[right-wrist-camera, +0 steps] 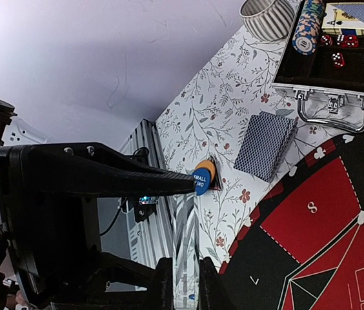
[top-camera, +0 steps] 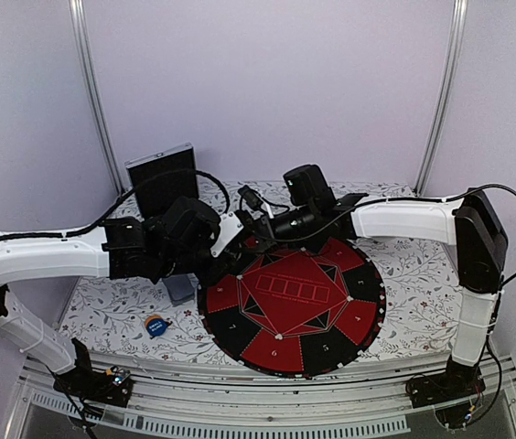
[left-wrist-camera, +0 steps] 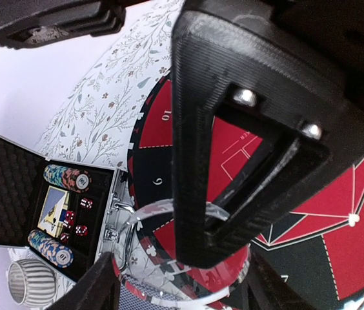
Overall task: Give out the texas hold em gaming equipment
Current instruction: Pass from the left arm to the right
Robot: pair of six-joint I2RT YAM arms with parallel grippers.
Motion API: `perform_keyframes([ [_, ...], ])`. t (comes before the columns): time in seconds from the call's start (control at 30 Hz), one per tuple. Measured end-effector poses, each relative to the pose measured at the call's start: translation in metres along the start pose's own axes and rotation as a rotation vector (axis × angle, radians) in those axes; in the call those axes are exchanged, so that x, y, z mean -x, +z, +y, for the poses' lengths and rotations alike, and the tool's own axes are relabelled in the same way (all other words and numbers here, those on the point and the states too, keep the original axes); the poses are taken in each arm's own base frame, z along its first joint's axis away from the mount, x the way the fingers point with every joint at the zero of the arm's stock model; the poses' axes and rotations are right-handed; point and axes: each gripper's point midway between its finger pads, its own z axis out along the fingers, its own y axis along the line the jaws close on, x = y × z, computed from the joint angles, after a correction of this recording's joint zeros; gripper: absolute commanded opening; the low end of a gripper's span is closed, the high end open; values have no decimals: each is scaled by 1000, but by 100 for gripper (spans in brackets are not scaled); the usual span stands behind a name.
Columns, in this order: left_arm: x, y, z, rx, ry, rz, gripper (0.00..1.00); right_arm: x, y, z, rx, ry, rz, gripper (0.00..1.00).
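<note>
A clear round plastic dealer button sits between my left gripper's fingers, which press on its two sides. My right gripper is shut on the dealer button's thin rim; one of its black fingers fills the left wrist view. The two grippers meet over the mat's far left edge. The grey-blue card deck lies on the cloth. The blue blind button, an orange one and the black triangular marker lie together near the front. Striped chips fill the open case.
The silver case stands open at the back left, its lid upright, with dice and a boxed deck inside. A ribbed white cup sits beside it. The round red-and-black mat covers the middle.
</note>
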Motion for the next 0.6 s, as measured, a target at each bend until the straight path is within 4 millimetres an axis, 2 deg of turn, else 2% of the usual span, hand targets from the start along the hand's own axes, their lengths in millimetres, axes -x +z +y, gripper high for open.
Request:
perform_keyframes([
  [0.07, 1, 0, 1, 3, -1, -2, 91, 1, -1, -1, -2, 2, -3, 1],
  [0.1, 1, 0, 0, 3, -5, -5, 97, 2, -3, -3, -4, 4, -6, 1],
  [0.13, 2, 0, 0, 3, -6, -6, 98, 2, -5, -5, -9, 4, -9, 1],
  [0.2, 2, 0, 3, 17, -21, -7, 98, 3, -17, -23, -45, 23, -27, 2],
  [0.27, 1, 0, 7, 43, -40, -3, 98, 6, -35, -49, -99, 54, -55, 1],
  [0.33, -2, 1, 15, 74, -81, 4, 98, 14, -60, -83, -168, 99, -101, 1],
  [0.4, -7, 4, 20, 87, -126, 16, 98, 27, -97, -127, -256, 156, -170, 1],
  [0.47, -15, 8, 30, 104, -182, 37, 98, 35, -125, -163, -324, 204, -226, 1],
  [0.53, -27, 13, 42, 129, -237, 62, 98, 39, -147, -205, -389, 257, -266, 1],
  [0.6, -37, 13, 49, 141, -275, 81, 98, 37, -154, -235, -426, 299, -275, 1],
])
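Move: The clear disc is held by both hands: its middle sits between the left hand's fingers, within a centimetre or so of its hand point, and about 4 cm left of the right hand's, level fore and aft and slightly below. From the right hand, the white bowl lies roughly 35 cm ahead, 42 cm right and 22 cm below; the mat's centre is straight below by some 24 cm and 11 cm right, and the chip case about 27 cm ahead and 23 cm left, 21 cm below. The left fingers spread wide and let go of the clear disc's rim, and the right hand, still pinching its edge in shut fingers, carries it off forward and right, some 27 cm over the mat's far part towards the white bowl, sinking about 9 cm and turning some 30 degrees clockwise. The emptied left hand then eases left and a little forward, about 6 cm in all, sinking slightly and turning counter-clockwise with its fingers held open. ##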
